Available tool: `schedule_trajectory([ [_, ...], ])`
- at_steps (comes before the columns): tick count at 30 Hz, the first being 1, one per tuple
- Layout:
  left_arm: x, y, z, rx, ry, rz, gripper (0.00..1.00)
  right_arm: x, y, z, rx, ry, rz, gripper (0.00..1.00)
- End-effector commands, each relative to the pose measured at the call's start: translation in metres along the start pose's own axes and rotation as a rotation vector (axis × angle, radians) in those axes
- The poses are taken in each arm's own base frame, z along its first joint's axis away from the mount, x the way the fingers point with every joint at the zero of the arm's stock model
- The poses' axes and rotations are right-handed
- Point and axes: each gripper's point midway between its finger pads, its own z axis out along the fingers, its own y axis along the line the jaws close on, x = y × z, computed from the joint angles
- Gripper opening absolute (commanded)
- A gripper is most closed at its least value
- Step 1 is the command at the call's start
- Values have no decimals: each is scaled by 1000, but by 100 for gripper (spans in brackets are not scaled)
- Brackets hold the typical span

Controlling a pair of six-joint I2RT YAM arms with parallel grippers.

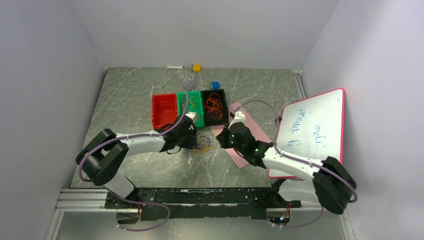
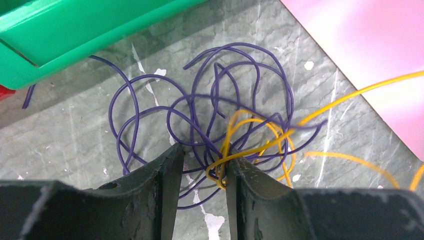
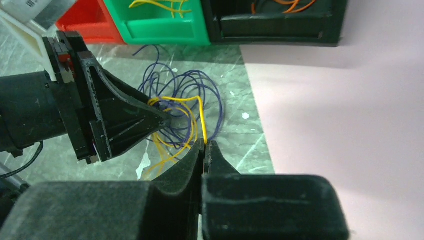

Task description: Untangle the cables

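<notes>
The cables [image 1: 202,143] form a small tangle of dark purple loops [image 2: 210,100] and yellow loops [image 2: 255,145] on the grey table, in front of the green bin. My left gripper [image 2: 206,159] is open at the tangle's near side. Purple strands lie in the gap between its fingers, and a yellow loop hooks round the right fingertip [image 2: 235,167]. My right gripper [image 3: 206,144] is shut on a yellow cable [image 3: 201,112], which rises from its tips and bends back into the tangle. In the right wrist view the left gripper [image 3: 165,120] points into the purple loops [image 3: 200,80].
Behind the tangle stand a red bin [image 1: 164,111], a green bin [image 1: 192,107] holding yellow cables and a black bin [image 1: 214,105] holding orange cables. A pink mat [image 1: 245,135] lies to the right, with a whiteboard [image 1: 312,130] beyond it. A yellow block [image 1: 197,67] sits at the back.
</notes>
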Motion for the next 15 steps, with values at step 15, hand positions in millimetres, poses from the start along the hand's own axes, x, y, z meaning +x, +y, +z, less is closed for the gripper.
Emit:
schedule_trajectory([
  [15,40,18,19,-60,121,-5,42,-159,-1,-111,192,-386,-102,0],
])
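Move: The purple tangle, with yellow loops in it, lies about 6 cm left of the right hand, 2 cm ahead and some 9 below. From that hand the green tray is about 14 cm ahead and 10 left, the black tray 14 ahead and 1 left, both some 7 below. For the left hand, the tangle's middle is around 3 cm right and 2 ahead, just under the fingertips. Still pinching the yellow cable, the right hand rises about 13 cm and 5 rightward, away from the purple cable. ##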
